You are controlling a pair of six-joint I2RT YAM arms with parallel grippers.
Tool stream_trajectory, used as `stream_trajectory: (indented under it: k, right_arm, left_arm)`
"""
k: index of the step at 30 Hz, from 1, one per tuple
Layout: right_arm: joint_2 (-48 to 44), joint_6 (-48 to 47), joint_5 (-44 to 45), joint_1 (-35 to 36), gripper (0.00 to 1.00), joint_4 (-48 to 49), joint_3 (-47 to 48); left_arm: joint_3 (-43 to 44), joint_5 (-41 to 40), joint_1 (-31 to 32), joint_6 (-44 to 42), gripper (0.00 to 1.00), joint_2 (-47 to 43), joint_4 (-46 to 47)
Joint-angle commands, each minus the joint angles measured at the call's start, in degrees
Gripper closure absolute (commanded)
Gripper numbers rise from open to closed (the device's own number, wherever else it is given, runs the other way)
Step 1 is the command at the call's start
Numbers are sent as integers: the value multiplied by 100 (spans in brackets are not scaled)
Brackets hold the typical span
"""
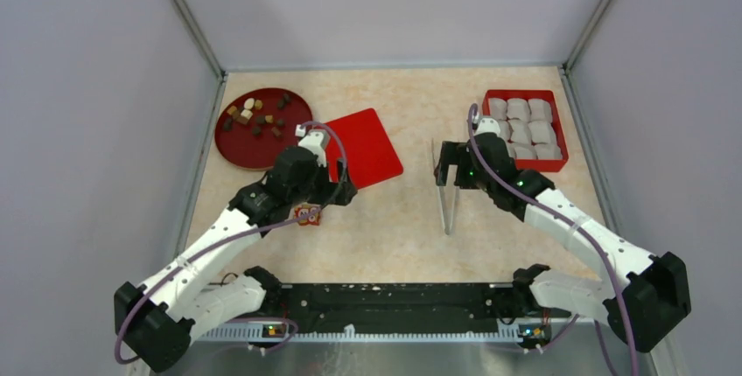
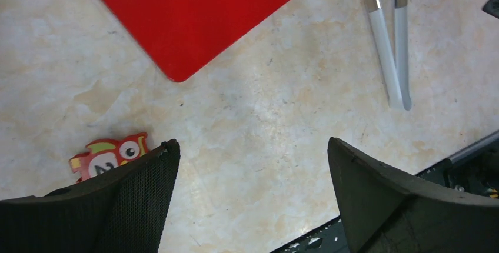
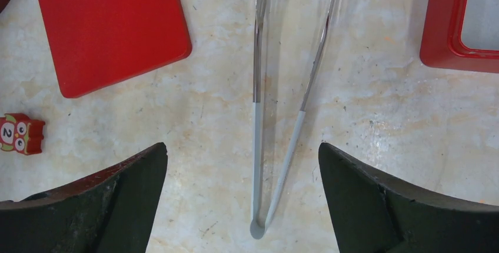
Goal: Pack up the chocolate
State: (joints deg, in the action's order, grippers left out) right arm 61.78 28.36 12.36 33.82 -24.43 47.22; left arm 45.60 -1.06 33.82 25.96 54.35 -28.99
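Note:
The chocolate [image 1: 256, 118] is a scatter of small dark, tan and white chunks on a round dark red plate [image 1: 229, 150] at the back left. A red box [image 1: 563, 160] holding white paper cups [image 1: 525, 128] stands at the back right. My left gripper [image 1: 337, 188] [image 2: 250, 144] is open over bare table, beside the flat red lid [image 1: 366, 147] [image 2: 188, 12]. My right gripper [image 1: 448, 166] [image 3: 242, 147] hangs open above metal tongs [image 1: 449, 201] [image 3: 257, 135], whose grey hinged end shows between its fingers. Neither gripper holds anything.
A small red owl-shaped block [image 1: 306, 214] [image 2: 109, 154] [image 3: 20, 133] lies by the left gripper's finger. The tongs [image 2: 388, 59] lie mid-table, tips toward the back. A corner of the red box [image 3: 438, 29] shows in the right wrist view. Grey walls enclose the table.

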Motion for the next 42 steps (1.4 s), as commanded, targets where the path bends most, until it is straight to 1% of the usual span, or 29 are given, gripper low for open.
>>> stream_trajectory:
  k: [1, 6, 10, 12, 16, 21, 22, 23, 27, 29, 31, 32, 33, 36, 38, 42]
  right_arm:
    - [-186, 23, 109, -33, 3, 250, -116]
    - [-309, 36, 135, -38, 3, 304, -188]
    - [-347, 20, 155, -36, 3, 237, -217]
    - [-369, 5, 214, -34, 3, 161, -237]
    - [-422, -15, 275, -33, 3, 138, -274]
    - [-484, 13, 257, -34, 3, 188, -277]
    - [-489, 20, 260, -34, 3, 193, -269]
    - [-499, 12, 254, -36, 3, 199, -262]
    - [-546, -74, 274, -36, 3, 188, -227]
    - [-565, -114, 247, -34, 3, 179, -192]
    - [-590, -128, 228, -32, 3, 147, -174]
    - [-612, -113, 218, -33, 3, 111, -166]
    - [-651, -81, 197, -34, 3, 79, -161]
    - [-847, 50, 108, -33, 4, 28, -275]
    - [-1088, 121, 112, -33, 4, -37, -398]
    - [-1406, 178, 170, -31, 4, -192, -552]
  left_arm:
    - [-13, 842, 2, -58, 1, 191, 547]
    - [103, 797, 0, 27, 1, 528, 539]
    - [238, 1521, 1, -147, 1, 838, 664]
    - [345, 1629, 5, -168, 1, 1063, 651]
    - [572, 1441, 6, -275, 1, 1345, 859]
    - [764, 631, -7, -346, 1, 1754, 1800]
    - [973, 622, -53, -437, 1, 1984, 1857]
    - [1339, 643, -123, -503, 1, 2311, 1714]
    - [3283, 488, -493, -540, 1, 4064, 585]
    - [4091, 431, -585, -714, 1, 4813, 278]
    - [4814, 176, -628, -753, 1, 5452, 37]
    - [5124, -52, -681, -741, 1, 5839, 1]
    - [5366, -50, -769, -677, 1, 6001, 10]
    - [5992, 302, -1082, -513, 1, 6783, 232]
    - [6563, 317, -1208, -506, 1, 7190, 230]
    - [7052, 495, -1341, -570, 1, 7717, 512]
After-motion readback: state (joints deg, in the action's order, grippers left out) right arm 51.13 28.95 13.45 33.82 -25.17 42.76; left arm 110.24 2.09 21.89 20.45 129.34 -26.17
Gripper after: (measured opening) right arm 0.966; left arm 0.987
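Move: The red lid lies flat with its middle about 22 cm ahead of the left hand, roughly 1 cm to its right and some 16 cm below. Left of the lid, the chocolate plate is about 29 cm ahead of the hand and 26 cm to its left; the owl figure is some 5 cm ahead and 12 cm left, the tongs about 11 cm ahead and 23 cm right. From the right hand the lid is some 20 cm ahead and 23 cm left. Towards the red lid's far right corner: the empty left hand first dips about 3 cm while easing right, then sweeps forward over the lid, some 30 cm in all, rising on the way and sinking steeply at the end. Its fingers stay wide open and touch nothing visible; the wrist turns slightly clockwise, then back past its start. The open right hand drifts back, up and a little right. ##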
